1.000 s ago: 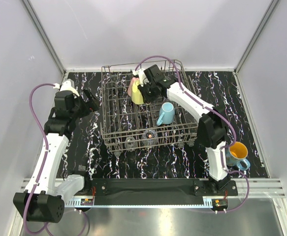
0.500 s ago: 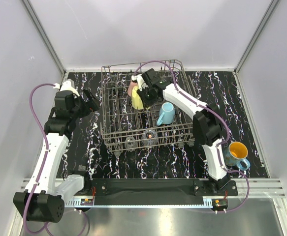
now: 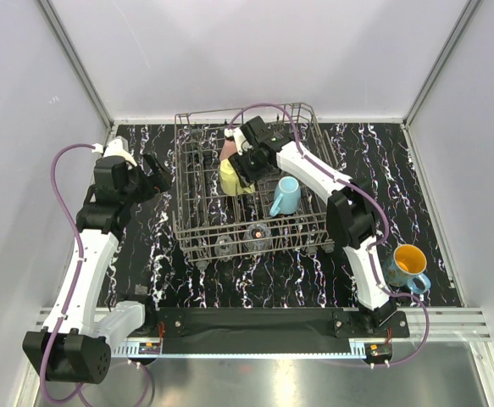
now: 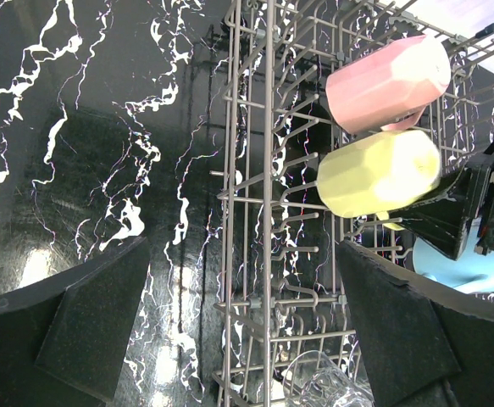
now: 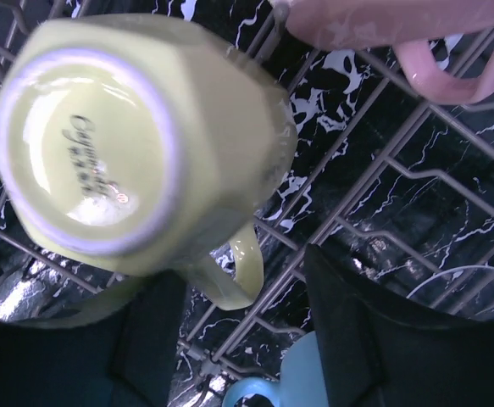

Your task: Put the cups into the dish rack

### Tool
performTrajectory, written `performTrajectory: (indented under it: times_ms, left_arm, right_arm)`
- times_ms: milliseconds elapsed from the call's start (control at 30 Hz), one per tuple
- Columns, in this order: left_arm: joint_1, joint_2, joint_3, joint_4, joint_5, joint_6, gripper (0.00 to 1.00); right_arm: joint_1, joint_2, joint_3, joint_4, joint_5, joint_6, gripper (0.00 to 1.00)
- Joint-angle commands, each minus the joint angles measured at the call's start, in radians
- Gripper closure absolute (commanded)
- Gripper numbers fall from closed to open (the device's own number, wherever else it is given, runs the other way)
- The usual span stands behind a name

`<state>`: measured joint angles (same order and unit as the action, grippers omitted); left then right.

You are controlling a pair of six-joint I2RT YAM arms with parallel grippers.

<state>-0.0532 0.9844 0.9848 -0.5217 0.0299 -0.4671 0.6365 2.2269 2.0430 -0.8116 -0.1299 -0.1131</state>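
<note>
The dish rack (image 3: 181, 174) stands at the table's back middle. A yellow mug (image 3: 228, 176) lies base-up on its tines, with a pink mug (image 3: 226, 151) right behind it. A light blue mug (image 3: 286, 195) and clear glasses (image 3: 258, 235) are further forward in the rack. My right gripper (image 3: 243, 167) hangs over the yellow mug (image 5: 136, 136), open. The mug's handle (image 5: 242, 273) sits between the spread fingers (image 5: 374, 331), a gap on its right side. A teal mug with an orange inside (image 3: 408, 264) stands on the table by the right arm. My left gripper (image 3: 158, 174) hovers open and empty beside the rack's left wall (image 4: 268, 170).
The black marbled table (image 3: 255, 284) lies between white walls. Rack tines and wires surround the mugs. In the left wrist view a clear glass (image 4: 331, 386) lies low in the rack, near the yellow mug (image 4: 378, 172) and pink mug (image 4: 388, 80).
My right gripper carried the yellow mug a little left and down onto the tines, then its jaws spread off the handle. The left arm has not moved.
</note>
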Motion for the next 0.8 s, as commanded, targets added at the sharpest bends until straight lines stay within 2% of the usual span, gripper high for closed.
performTrajectory:
  times_ms: [0, 200, 400, 533, 600, 633, 700, 733, 767]
  left_arm:
    - [0.004, 0.002, 0.006, 0.049, 0.008, 0.016, 0.01]
    - [0.004, -0.001, 0.006, 0.048, 0.005, 0.018, 0.01]
    - [0.004, -0.003, 0.006, 0.048, 0.011, 0.016, 0.01]
    - [0.004, 0.0, 0.005, 0.049, 0.018, 0.015, 0.01]
    - [0.004, 0.0, 0.008, 0.051, 0.021, 0.013, 0.01]
    - [0.004, 0.0, 0.006, 0.048, 0.019, 0.013, 0.01]
    - [0.004, -0.001, 0.008, 0.048, 0.021, 0.015, 0.01]
    - [0.004, -0.001, 0.011, 0.046, 0.022, 0.015, 0.01]
    - [0.004, -0.001, 0.009, 0.046, 0.022, 0.015, 0.01]
  right_arm:
    - [-0.003, -0.022, 0.052, 0.061, 0.018, 0.01, 0.35]
    - [-0.001, -0.065, 0.092, 0.029, 0.024, 0.039, 0.3]
    - [-0.003, -0.193, 0.105, 0.005, 0.067, 0.082, 0.24]
    - [-0.003, -0.324, 0.094, 0.002, 0.114, 0.107, 0.16]
    - [-0.001, -0.37, 0.074, 0.009, 0.185, 0.143, 0.12]
    - [-0.003, -0.421, 0.059, 0.025, 0.226, 0.157, 0.06]
    - [-0.003, -0.476, -0.004, 0.043, 0.407, 0.187, 0.0]
    - [-0.004, -0.528, -0.032, 0.063, 0.558, 0.19, 0.0]
    - [-0.004, -0.556, -0.096, 0.077, 0.632, 0.19, 0.0]
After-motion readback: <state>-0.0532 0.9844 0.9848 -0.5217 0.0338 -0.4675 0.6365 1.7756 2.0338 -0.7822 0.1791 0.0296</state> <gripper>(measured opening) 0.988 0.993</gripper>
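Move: Close by the right hand's fingers, the yellow cup sits base-up in the rack, its middle about 4 cm to the hand's left, 1 cm ahead and 1 cm above. The pink cup is some 10 cm ahead and 3 cm left, the blue cup about 8 cm right and 4 cm back, and a clear glass 12 cm right and 3 cm ahead. From the left hand, the yellow cup lies roughly 10 cm ahead, 17 cm right and 13 cm below. Opening from a bit over half to fully wide, the right hand's fingers come free of the yellow cup's handle side. The hand lifts slowly at first, then fast, about 23 cm up out of the rack, veering some 7 cm right late in the rise, away from the cup. The wrist swings the fingertips up and forward by about 25 degrees and turns some 20 degrees clockwise. ##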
